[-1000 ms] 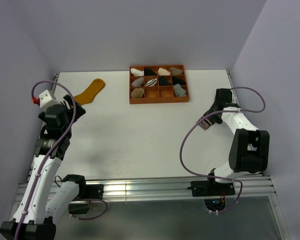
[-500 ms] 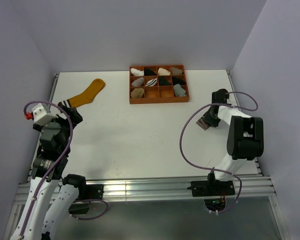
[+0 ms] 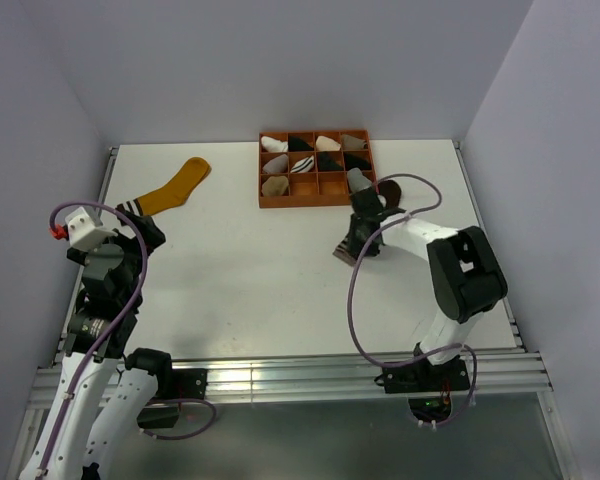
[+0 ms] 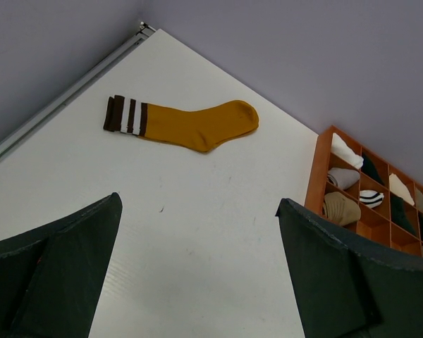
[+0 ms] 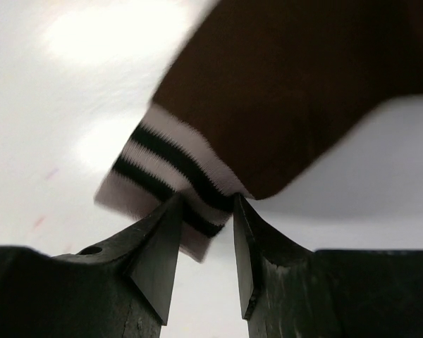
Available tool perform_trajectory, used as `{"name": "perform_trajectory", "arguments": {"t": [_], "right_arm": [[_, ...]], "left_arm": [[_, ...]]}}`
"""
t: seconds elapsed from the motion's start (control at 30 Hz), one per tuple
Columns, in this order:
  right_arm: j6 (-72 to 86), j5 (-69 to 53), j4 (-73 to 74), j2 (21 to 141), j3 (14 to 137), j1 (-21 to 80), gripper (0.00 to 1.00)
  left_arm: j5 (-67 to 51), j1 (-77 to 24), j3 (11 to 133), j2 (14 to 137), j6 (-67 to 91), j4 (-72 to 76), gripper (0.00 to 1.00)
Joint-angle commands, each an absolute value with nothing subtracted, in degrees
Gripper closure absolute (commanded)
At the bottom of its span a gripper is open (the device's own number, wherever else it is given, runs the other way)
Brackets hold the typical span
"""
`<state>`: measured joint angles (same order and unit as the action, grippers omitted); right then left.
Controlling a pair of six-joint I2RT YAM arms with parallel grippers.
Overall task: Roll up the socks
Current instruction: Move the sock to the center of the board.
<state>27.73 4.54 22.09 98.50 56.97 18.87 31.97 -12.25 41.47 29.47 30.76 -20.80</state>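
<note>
A mustard-yellow sock (image 3: 177, 185) with a striped cuff lies flat at the far left of the table; it also shows in the left wrist view (image 4: 190, 125). My left gripper (image 3: 143, 233) is open and empty, near of that sock and apart from it. My right gripper (image 3: 352, 244) is part closed on the striped cuff of a dark brown sock (image 5: 289, 84), held just in front of the tray; its brown foot end (image 3: 389, 189) trails to the right. In the right wrist view the cuff is pinched between the fingertips (image 5: 238, 211). I cannot pick out a loose grey sock.
An orange compartment tray (image 3: 315, 203) at the table's back centre holds several small white, black, beige and grey sock bundles; its left wall shows in the left wrist view (image 4: 316, 176). Purple walls close in the table on three sides.
My right arm has swung left from the table's right side to in front of the tray, carrying the dark brown sock. My left arm pulled back towards me, then stayed still.
</note>
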Motion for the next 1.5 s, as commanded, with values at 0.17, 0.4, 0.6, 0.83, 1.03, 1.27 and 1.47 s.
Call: {"name": "perform_trajectory", "arguments": {"t": [0.17,0.4,0.6,0.83,1.03,1.27,1.47], "right_arm": [[39.7,-0.4,22.7,101.4,56.2,41.4,0.58],[35.7,-0.1,27.4,104.9,69.9,49.0,0.59],[30.4,7.9,28.2,97.8,68.8,48.3,0.58],[21.5,3.2,22.1,99.6,67.5,44.8,0.59],[13.7,-3.2,18.0,104.3,65.4,46.8,0.63],[11.2,-4.0,18.9,104.7,61.1,51.9,0.61],[8.8,-1.8,22.6,99.2,62.0,53.5,0.61]], "left_arm": [[31.8,-12.5,41.4,29.5,30.0,-18.9,0.02],[31.6,-12.5,41.2,29.8,30.1,-18.9,0.02],[30.9,-12.5,41.1,29.7,30.1,-18.9,0.02],[30.7,-12.5,41.2,29.9,30.1,-18.9,0.02],[30.3,-12.5,41.1,30.1,30.1,-18.9,0.02],[29.4,-12.5,41.1,30.1,30.1,-18.7,0.02],[27.3,-12.5,41.0,30.8,30.2,-18.5,0.02]]}}
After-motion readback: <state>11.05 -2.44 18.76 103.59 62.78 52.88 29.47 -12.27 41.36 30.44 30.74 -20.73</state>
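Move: The brown sock's cuff is already under the right fingertips, with its middle about 8 cm ahead of the hand and 3 cm to its right. The board's centre lies some 16 cm to that hand's left, level with it. The sock box's middle is roughly 25 cm ahead and 10 cm left; the grey rolled sock in it is about 21 cm straight ahead. From the raised left hand, the board's centre is around 36 cm right, 9 cm ahead and 27 cm below. The brown sock is dragged flat over the board by its striped cuff, the partly open right fingers still pressing on it: about 20 cm left and 9 cm back. The hand then lifts some 5 cm, eases forward, comes down again on the sock's edge near the stripes and draws back and slightly left. The wrist turns counter-clockwise throughout, about 50 degrees. ##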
